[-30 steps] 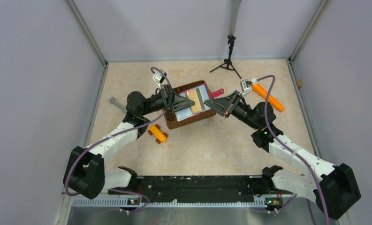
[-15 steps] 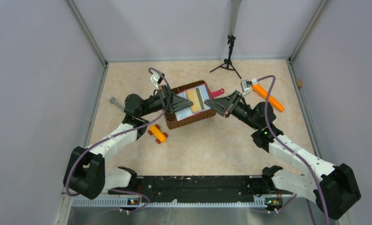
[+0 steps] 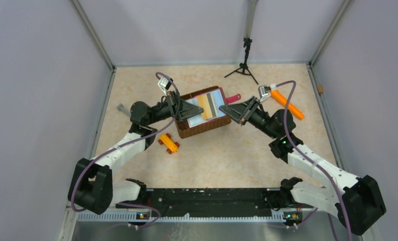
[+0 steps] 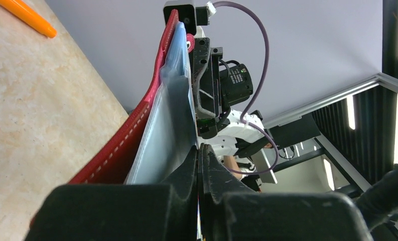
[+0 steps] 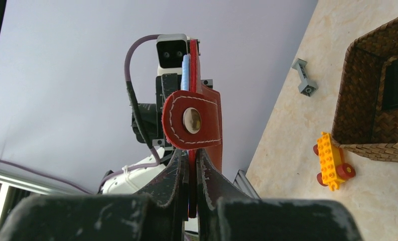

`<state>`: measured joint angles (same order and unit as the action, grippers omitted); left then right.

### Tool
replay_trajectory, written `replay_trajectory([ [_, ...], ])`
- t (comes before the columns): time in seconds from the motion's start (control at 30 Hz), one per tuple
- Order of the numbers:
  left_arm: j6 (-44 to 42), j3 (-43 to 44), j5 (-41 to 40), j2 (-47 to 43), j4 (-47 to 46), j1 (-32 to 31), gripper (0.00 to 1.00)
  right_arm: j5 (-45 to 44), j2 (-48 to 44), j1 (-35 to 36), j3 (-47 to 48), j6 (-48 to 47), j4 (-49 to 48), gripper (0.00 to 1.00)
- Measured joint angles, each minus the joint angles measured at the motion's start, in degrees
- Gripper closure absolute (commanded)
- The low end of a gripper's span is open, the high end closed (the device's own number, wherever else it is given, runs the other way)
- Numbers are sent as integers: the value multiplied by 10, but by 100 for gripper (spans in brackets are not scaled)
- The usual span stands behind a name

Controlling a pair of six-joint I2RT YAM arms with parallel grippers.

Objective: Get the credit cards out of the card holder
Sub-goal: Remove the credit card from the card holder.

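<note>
The dark red card holder (image 3: pixel 207 91) hangs open above the basket, stretched between my two grippers. In it a tan-gold credit card (image 3: pixel 203 103) with a dark stripe lies among pale blue pockets. My left gripper (image 3: pixel 200 112) (image 4: pixel 199 148) is shut at the holder's left side, right against the pale blue pocket (image 4: pixel 171 110). What exactly sits between its jaws is hidden. The right gripper (image 3: pixel 223 108) (image 5: pixel 189 153) is shut on the holder's red edge, just under the strap tab (image 5: pixel 191 120) with its snap.
A brown wicker basket (image 3: pixel 203 131) (image 5: pixel 367 110) stands under the holder. An orange-yellow toy car (image 3: pixel 169 142) (image 5: pixel 332 163) lies to its front left and a grey piece (image 3: pixel 122 108) further left. An orange marker (image 3: pixel 287 104) lies at the right and a small tripod (image 3: pixel 245 68) at the back.
My left gripper and arm have drawn back a little to the left, and the holder has stayed in much the same place. The right gripper has stayed put.
</note>
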<state>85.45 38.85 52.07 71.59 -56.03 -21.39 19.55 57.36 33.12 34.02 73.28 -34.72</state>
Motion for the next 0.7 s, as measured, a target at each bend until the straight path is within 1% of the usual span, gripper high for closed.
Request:
replay_trajectory([
  [0.23,-25,-14,7,-30,39,19,100,-7,-11,-7,-4,0,5,100],
  [0.4,-40,-29,10,-42,56,32,100,-41,-43,-12,-23,-7,29,100],
  [0.6,-69,-32,10,-43,93,39,100,-108,-91,-17,-28,-56,114,100],
  [0.67,-94,-31,10,-45,118,40,100,-142,-109,-18,-26,-90,163,100],
  [0.7,-115,-28,9,-47,150,40,100,-167,-120,-18,-22,-111,198,100],
])
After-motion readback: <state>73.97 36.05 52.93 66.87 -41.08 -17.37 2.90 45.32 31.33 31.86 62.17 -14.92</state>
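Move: The credit card is already pinched by its left edge in the left fingers, its middle about 4 cm to that hand's right and level with it; from the right hand it lies some 5 cm to the left. The card holder, open and gripped at its right edge by the right hand, has its middle also about 5 cm left of that hand. From the left hand, the basket is some 13 cm ahead and 28 cm below, and the toy car 15 cm left, 2 cm back, 30 cm below. The card is drawn out of its pocket by pulling the two hands apart, both keeping their grip: the left goes about 2 cm left, then mostly sinks some 4 cm. The right does the larger share, starting slowly and speeding up, carrying the holder about 6 cm right while dropping and edging forward, and swinging some 20 degrees clockwise. ##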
